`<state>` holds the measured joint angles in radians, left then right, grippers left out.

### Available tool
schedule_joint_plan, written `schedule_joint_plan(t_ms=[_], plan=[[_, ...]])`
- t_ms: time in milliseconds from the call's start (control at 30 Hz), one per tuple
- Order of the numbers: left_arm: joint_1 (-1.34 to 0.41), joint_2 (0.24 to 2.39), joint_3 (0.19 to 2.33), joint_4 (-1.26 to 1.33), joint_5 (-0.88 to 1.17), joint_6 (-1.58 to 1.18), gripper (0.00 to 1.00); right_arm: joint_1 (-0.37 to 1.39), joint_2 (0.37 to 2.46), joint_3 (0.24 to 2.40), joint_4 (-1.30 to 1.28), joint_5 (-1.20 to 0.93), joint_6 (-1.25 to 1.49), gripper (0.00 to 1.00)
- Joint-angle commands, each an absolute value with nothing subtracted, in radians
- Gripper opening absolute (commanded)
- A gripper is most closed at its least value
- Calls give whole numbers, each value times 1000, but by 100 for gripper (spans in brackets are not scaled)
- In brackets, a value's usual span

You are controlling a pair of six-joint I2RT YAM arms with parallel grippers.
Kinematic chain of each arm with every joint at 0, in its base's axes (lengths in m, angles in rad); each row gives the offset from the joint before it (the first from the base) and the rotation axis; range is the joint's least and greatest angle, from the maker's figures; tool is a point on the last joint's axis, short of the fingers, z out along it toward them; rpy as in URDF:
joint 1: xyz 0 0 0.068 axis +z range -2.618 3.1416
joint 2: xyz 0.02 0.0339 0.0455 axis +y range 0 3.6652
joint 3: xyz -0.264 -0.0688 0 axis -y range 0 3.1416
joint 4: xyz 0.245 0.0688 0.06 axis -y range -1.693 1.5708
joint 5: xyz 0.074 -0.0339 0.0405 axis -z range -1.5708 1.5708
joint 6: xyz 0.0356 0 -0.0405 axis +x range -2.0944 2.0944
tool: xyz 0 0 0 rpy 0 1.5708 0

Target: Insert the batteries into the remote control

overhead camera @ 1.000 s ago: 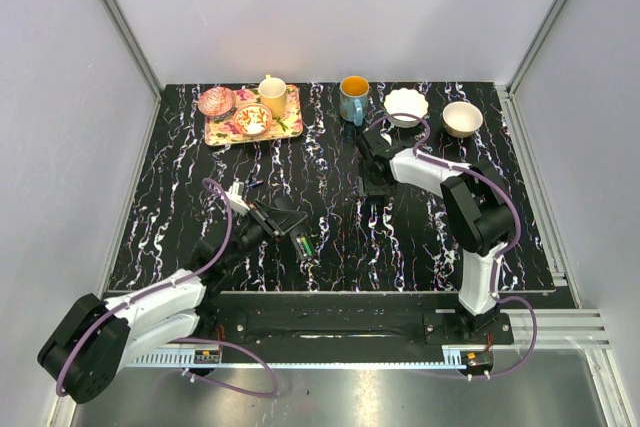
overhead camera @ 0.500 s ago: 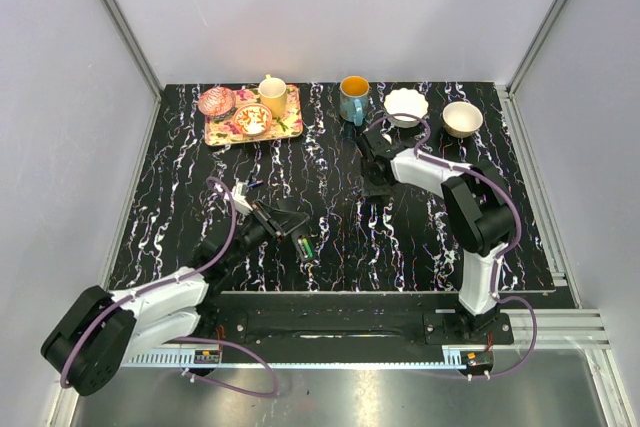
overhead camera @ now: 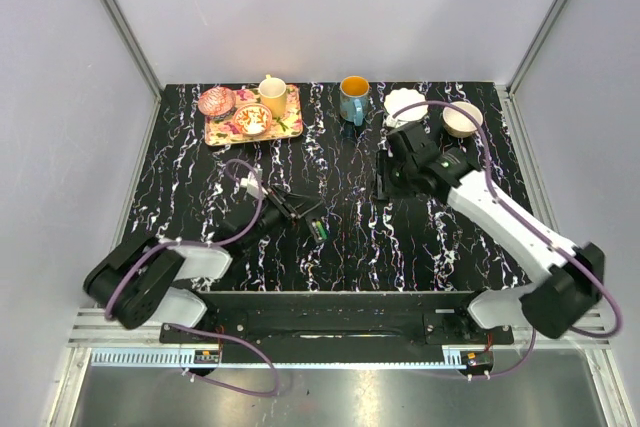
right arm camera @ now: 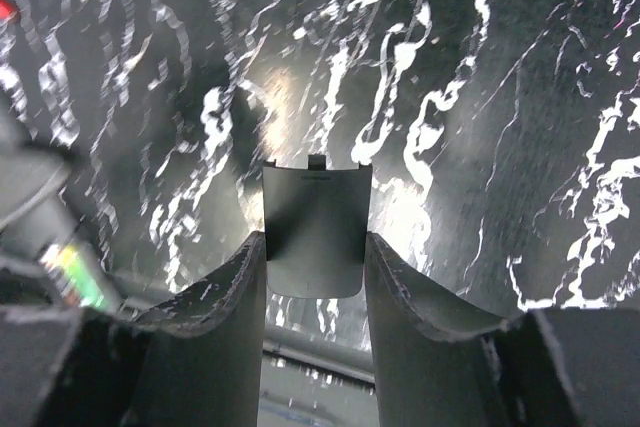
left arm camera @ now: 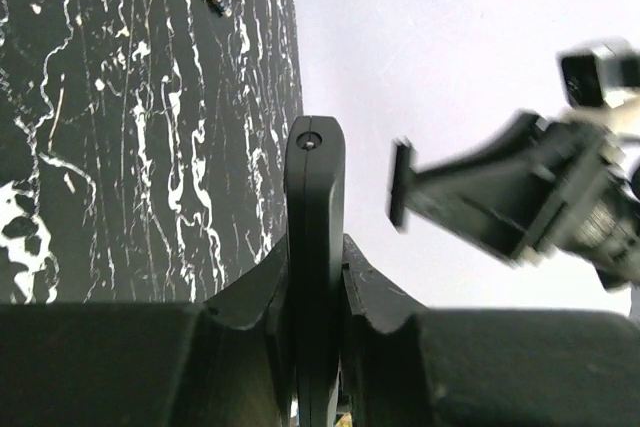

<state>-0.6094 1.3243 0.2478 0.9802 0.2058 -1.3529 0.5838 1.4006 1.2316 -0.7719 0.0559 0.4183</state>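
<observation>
My left gripper [overhead camera: 290, 209] is shut on the black remote control [overhead camera: 312, 223], whose open bay shows green batteries [overhead camera: 320, 230]. In the left wrist view the remote [left arm camera: 315, 207] stands edge-on between the jaws of that gripper [left arm camera: 316, 257]. My right gripper [overhead camera: 383, 185] hovers right of it, shut on the dark battery cover [right arm camera: 315, 232], which is clamped by its side edges in the right gripper [right arm camera: 315, 247]. The right arm shows blurred in the left wrist view [left arm camera: 500, 202]. The green batteries show blurred in the right wrist view [right arm camera: 75, 272].
A floral tray [overhead camera: 228, 130] with a yellow cup and small dishes stands at the back left. A blue mug [overhead camera: 353, 99], a white bowl [overhead camera: 405, 105] and a beige bowl [overhead camera: 462, 119] line the back edge.
My left gripper has carried the remote to the right, toward the table's middle. My right arm has swung its elbow out to the right, and its gripper with the cover has shifted slightly right.
</observation>
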Motion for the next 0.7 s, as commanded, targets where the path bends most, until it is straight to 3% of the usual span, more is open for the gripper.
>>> schedule_joint_plan(t_ms=[0,200,667], plan=[[-604,1509,299,1400,216,-1446,0,672,1324,1314,-1001,3,374,0],[-638,1700,374,1554,226,-1545,0,822,1357,1440,-1152,3,370,0],[-693,1695,433,1509,193,-1459,0,916,1479,1460,-1042,15,388,0]])
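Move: Behind and to the left of the right hand, which holds the battery cover, lies the remote's open battery compartment, roughly 14 cm left, 8 cm back and 2 cm lower. The cover is about 17 cm right and 4 cm ahead of the left hand, near its height. From that left hand, a loose red battery lies some 16 cm left, 9 cm ahead; a dark battery 14 cm left, 14 cm ahead, both around 14 cm below. Bringing the battery cover to the remote, the right hand sweeps back about 10 cm and left over 5 cm, arching up first and easing down at the end, while turning some 20 degrees counter-clockwise. The left hand carries the remote right to meet it, slightly forward, dipping about 4 cm and mostly rising again. Both grips stay closed on their parts. ##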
